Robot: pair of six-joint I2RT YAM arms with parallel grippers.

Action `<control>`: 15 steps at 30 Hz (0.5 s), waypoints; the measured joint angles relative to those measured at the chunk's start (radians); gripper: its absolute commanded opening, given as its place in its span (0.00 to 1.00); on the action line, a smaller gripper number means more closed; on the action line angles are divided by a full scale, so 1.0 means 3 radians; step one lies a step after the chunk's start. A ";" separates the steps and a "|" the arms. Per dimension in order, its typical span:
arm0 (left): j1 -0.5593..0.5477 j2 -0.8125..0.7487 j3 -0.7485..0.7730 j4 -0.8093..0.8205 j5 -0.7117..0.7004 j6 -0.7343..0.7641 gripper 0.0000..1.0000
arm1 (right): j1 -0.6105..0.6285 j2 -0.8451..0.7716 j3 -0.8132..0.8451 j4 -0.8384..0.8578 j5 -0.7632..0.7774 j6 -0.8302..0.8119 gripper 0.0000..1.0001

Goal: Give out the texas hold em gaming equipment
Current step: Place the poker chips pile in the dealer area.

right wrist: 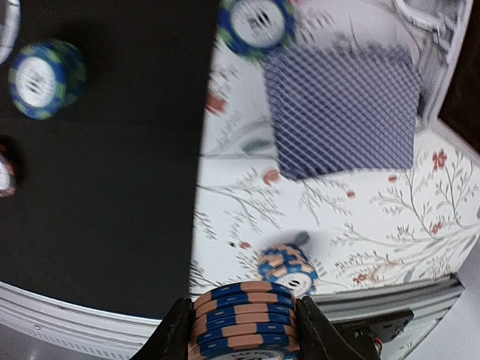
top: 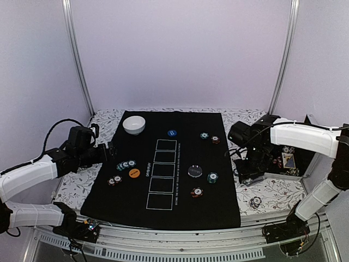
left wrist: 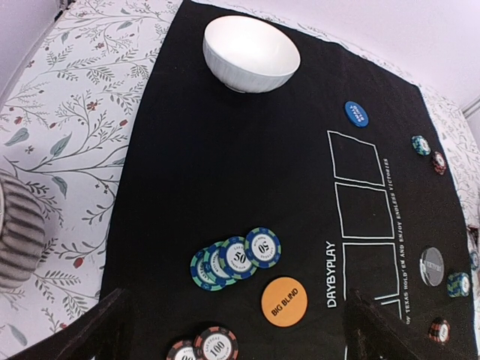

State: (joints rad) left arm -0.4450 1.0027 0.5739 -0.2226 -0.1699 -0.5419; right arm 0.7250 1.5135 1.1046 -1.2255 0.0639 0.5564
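Observation:
My right gripper [right wrist: 244, 324] is shut on a stack of orange-and-blue striped chips [right wrist: 244, 311], held above the flowered cloth just right of the black mat [right wrist: 105, 187]. A second orange-and-blue stack [right wrist: 289, 270] lies tilted on the cloth below it. The blue-backed card deck [right wrist: 341, 112] rests farther off, with a teal stack [right wrist: 259, 22] beside it. My left gripper [left wrist: 236, 341] hangs open over the mat's left side, above fanned teal chips [left wrist: 236, 259], the orange Big Blind disc [left wrist: 284, 301] and red chips [left wrist: 206, 346]. From overhead, the right gripper [top: 252, 169] is at the mat's right edge.
A white bowl [left wrist: 251, 52] stands at the mat's far left corner, with a blue disc [left wrist: 357, 113] to its right. A dark round disc [top: 194, 171] and small chip stacks [top: 212, 177] sit right of the five white rectangles. An open box [top: 294, 164] stands at the far right.

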 measured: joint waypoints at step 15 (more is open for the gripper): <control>-0.0001 -0.0065 0.0011 -0.0029 -0.0086 0.0001 0.98 | 0.0534 0.1143 0.0600 0.0646 -0.0290 -0.0434 0.02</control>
State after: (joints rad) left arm -0.4454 0.9833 0.5774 -0.2314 -0.1959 -0.5415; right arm 0.8852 1.8565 1.2846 -1.0317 -0.0231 0.4263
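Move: On the mat's right part, about 10 cm left of the right hand, 1 cm ahead and 6 cm below, is the bare spot for the chips it holds. From the right hand, the green chip stack stands 7 cm ahead and 14 left, the black-red stack level and 20 left; the card deck is 6 ahead, 2 right, the remaining orange-blue chips 5 back, 4 right. From the left hand the spot lies some 49 cm right, 11 back, 12 down. Swinging left about 10 cm, the right hand carries its pinched orange-blue chips from the patterned table onto the mat, first curving forward and slightly up, then easing back a little and sinking about 6 cm from the top of the arc to the near right of the green stack. The wrist turns some 15 degrees counter-clockwise; the fingers keep their hold. ##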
